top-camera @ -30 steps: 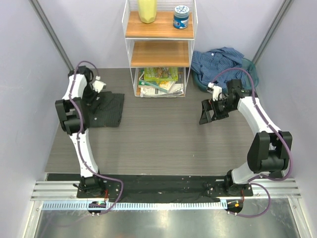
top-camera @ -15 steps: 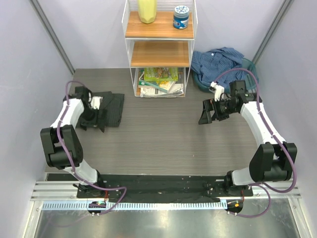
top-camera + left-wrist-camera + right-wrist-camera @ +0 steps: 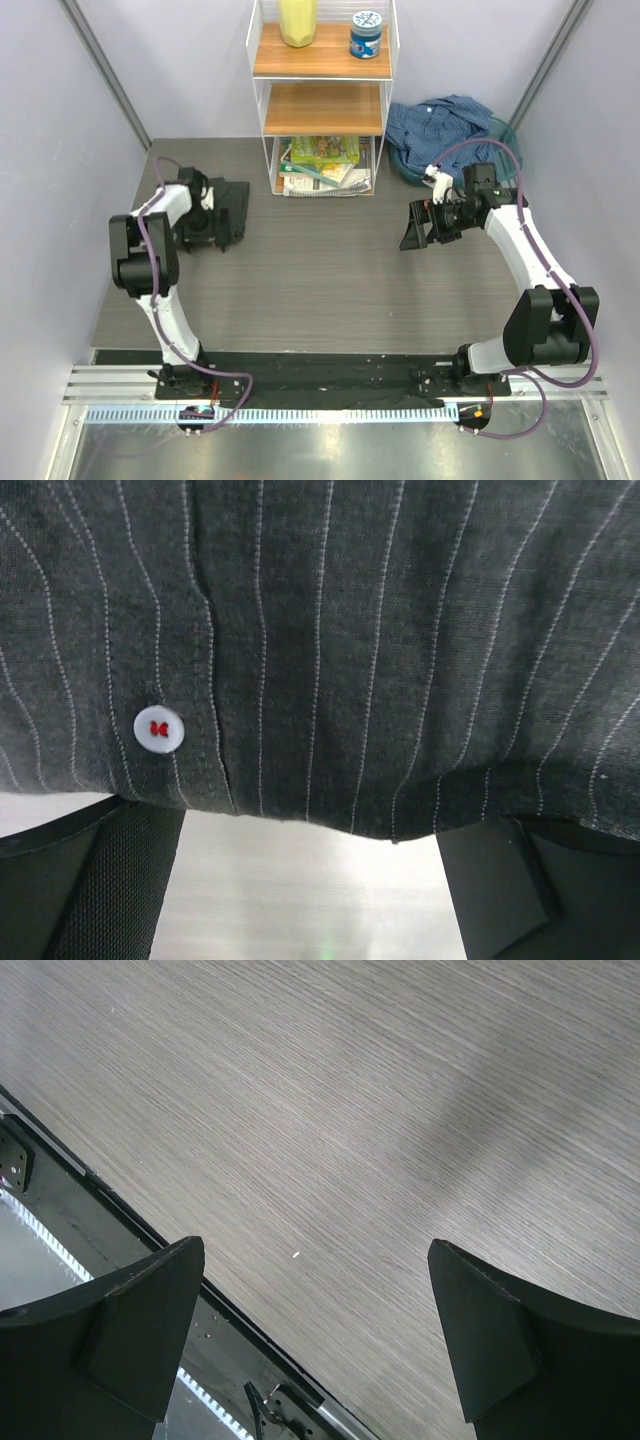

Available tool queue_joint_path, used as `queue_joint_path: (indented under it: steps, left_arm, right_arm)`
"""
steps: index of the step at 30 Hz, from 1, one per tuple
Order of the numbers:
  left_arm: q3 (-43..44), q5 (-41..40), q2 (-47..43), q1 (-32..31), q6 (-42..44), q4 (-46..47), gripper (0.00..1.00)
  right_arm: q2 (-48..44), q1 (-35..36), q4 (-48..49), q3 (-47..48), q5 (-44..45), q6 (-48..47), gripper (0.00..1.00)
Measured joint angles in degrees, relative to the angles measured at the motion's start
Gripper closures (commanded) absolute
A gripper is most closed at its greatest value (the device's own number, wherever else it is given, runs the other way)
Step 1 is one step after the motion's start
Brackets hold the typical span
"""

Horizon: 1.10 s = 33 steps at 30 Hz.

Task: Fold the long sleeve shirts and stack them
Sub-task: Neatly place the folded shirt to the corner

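Note:
The dark charcoal pinstriped shirt [image 3: 232, 205] lies folded on the table at the left. My left gripper [image 3: 197, 225] is low over its left part, open. In the left wrist view the striped cloth [image 3: 380, 630] with a white button [image 3: 160, 729] fills the upper frame, and its edge lies just ahead of my left gripper [image 3: 312, 885], which holds nothing. The blue shirt [image 3: 445, 128] sits crumpled at the back right. My right gripper [image 3: 420, 226] hovers open over bare table, well short of the blue shirt. My right gripper [image 3: 315, 1345] has only wood grain between its fingers.
A white wire shelf [image 3: 322, 95] stands at the back centre with a yellow container [image 3: 298, 22], a blue jar [image 3: 366, 34] and magazines [image 3: 322, 165]. The table's near edge with its black rail [image 3: 60, 1215] shows in the right wrist view. Grey walls close both sides.
My left arm has swung its wrist from the shirt's back left corner round to its left front part, jaws spreading fully. The right arm has barely shifted.

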Motion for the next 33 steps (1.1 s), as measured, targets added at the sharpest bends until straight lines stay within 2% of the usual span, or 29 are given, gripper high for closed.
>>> queue_joint_path:
  steps: [9, 15, 21, 24, 26, 30, 33]
  left_arm:
    - [27.9, -1.4, 18.0, 0.3, 1.4, -0.3, 0.0]
    - [39.5, -2.0, 24.9, 0.9, 3.9, 0.1, 0.0]
    - [45.2, -1.4, 27.6, 1.3, 6.1, -1.3, 0.0]
    - [44.3, 1.0, 24.8, 1.3, 6.3, -3.3, 0.0]
    - [42.0, 3.5, 19.4, 1.2, 6.4, -4.9, 0.0]
    - [37.9, 8.0, 0.7, 0.6, 6.5, -6.9, 0.0]
    - [37.6, 9.3, -13.9, -1.2, 6.9, -6.9, 0.0]
  right_arm:
    - [2.2, 0.0, 0.7, -0.3, 0.1, 0.2, 0.0]
    - [3.9, 0.0, 1.0, -0.4, 0.2, 0.2, 0.0]
    - [5.1, 0.0, 0.9, 1.0, 0.2, 0.4, 0.0]
    - [5.1, 0.0, 0.9, 4.5, 0.6, 0.3, 0.0]
    - [5.1, 0.0, 1.2, 8.5, 1.5, 0.1, 0.0]
    - [3.4, 0.0, 2.8, 13.6, 4.1, 0.0, 0.0]
    - [-0.4, 0.0, 5.4, 13.8, 7.4, 2.4, 0.0]
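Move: The folded shirt's near edge is just ahead of the open left fingertips near the table; its middle is about 11 cm ahead and 2 cm left. The table's far left corner is some 35 cm ahead and 16 cm left, the shelf of books about 25 cm ahead and 34 cm right. From the right hand, the shirt is roughly 64 cm left, 17 cm ahead and 15 cm below. Left hand pushes the folded shirt forward, travelling about 19 cm, then rises 30 cm and back; right rises. ##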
